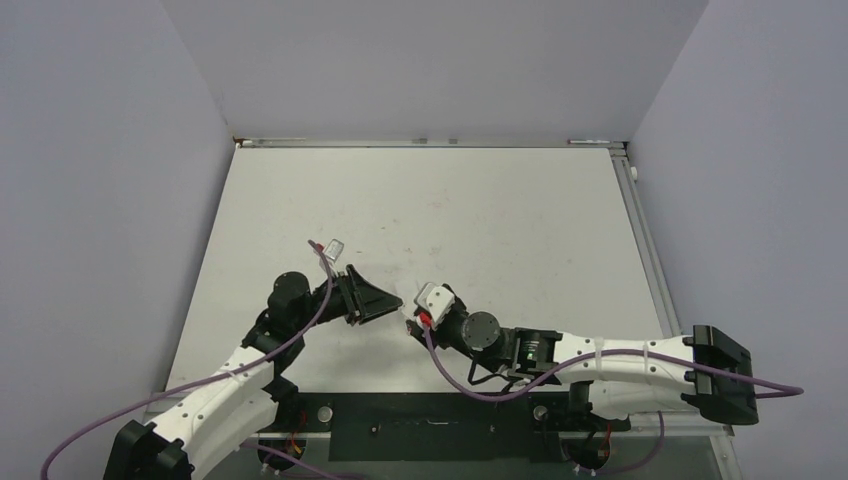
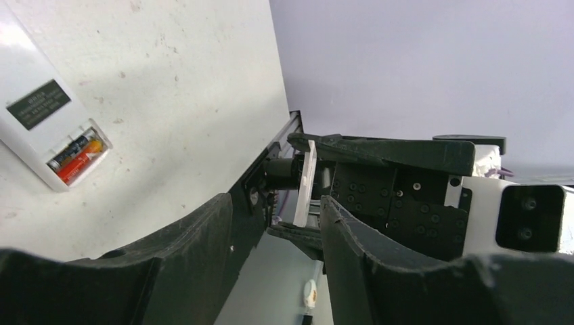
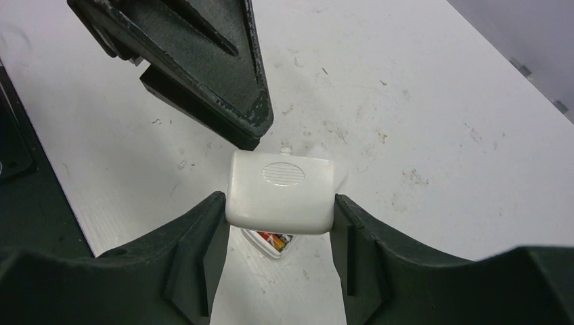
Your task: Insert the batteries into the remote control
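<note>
The white remote control (image 2: 34, 101) lies back up on the table, with its battery recess uncovered. Two batteries (image 2: 78, 157) sit side by side in that recess, one reddish, one dark with an orange end. In the right wrist view only a corner of the recess and the batteries (image 3: 271, 238) shows. Above it is a white cover with a ribbed thumb mark (image 3: 281, 193), and my right gripper (image 3: 277, 203) is shut on its sides. My left gripper (image 2: 276, 203) is open with nothing between its fingers. It points at the right gripper (image 1: 415, 318), close to its left. Its black fingers (image 3: 203, 68) show just beyond the cover.
The white table (image 1: 500, 220) has grey walls on three sides and a metal rail along its back edge (image 1: 430, 142). A black mounting strip (image 1: 430, 430) runs along the near edge between the arm bases. Purple cables trail from both wrists.
</note>
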You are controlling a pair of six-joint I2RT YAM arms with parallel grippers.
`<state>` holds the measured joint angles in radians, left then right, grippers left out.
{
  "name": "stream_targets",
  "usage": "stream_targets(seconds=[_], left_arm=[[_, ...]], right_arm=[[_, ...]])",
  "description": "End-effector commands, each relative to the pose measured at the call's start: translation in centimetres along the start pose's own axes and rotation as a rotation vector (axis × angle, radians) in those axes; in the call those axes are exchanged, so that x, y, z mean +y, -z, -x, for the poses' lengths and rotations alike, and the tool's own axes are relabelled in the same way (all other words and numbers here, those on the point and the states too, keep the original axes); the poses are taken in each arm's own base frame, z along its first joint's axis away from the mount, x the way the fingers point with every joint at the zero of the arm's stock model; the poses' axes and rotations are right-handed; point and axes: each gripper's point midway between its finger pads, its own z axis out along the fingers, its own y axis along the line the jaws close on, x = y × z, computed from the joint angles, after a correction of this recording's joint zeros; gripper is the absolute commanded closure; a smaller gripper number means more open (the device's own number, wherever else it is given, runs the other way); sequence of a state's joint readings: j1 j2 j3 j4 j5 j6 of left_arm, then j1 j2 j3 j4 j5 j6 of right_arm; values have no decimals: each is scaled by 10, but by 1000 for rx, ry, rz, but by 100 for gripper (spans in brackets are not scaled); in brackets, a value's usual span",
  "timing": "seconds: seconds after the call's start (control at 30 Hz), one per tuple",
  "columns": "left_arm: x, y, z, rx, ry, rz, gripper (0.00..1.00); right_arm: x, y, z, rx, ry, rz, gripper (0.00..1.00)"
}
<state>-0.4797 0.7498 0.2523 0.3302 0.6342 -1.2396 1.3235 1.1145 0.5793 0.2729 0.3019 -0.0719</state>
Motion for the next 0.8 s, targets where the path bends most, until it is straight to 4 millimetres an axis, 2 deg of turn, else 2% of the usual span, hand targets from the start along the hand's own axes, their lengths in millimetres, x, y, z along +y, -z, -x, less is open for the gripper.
stream_targets(seconds=[0.0, 0.2, 0.4, 0.77], left_arm=[[-12, -7, 26, -64, -150, 43, 52], [-4, -19, 46, -82, -222, 132, 51], [4, -42, 61, -59, -246, 178, 51], [27, -108, 62, 49, -297, 290, 58]], right_arm=[[-9, 11, 14, 28, -98, -44, 79], [-11, 22, 10, 104, -144, -53, 79], [-13, 35, 6, 149, -193, -54, 79], [-14, 56, -3, 195, -308, -63, 79]])
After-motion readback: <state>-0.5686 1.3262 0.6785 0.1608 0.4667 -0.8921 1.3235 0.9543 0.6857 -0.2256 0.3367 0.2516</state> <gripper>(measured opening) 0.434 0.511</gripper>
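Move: The left hand, just off the handed-over battery cover, is heading for the remote control, whose middle lies about 7 cm ahead, 2 cm to its right and 17 cm below; the cover is roughly 3 cm to its right and 2 cm back, at its height. For the right hand, which holds that cover, the open battery compartment lies about 4 cm ahead, neither left nor right, and some 16 cm below, with the remote's middle 8 cm ahead and 1 cm left. With its fingers still open, the left hand leaves the cover and swings about 8 cm forward, first nearly level, then also sinking some 4 cm and bearing right by 5 cm, its fingers tipping down about 20 degrees as it comes over the far half of the remote. The right hand keeps the cover pinched and draws it about 5 cm to the right and slightly back, away from the left hand and the remote, while its fingers tilt down some 15 degrees and turn a little clockwise. ##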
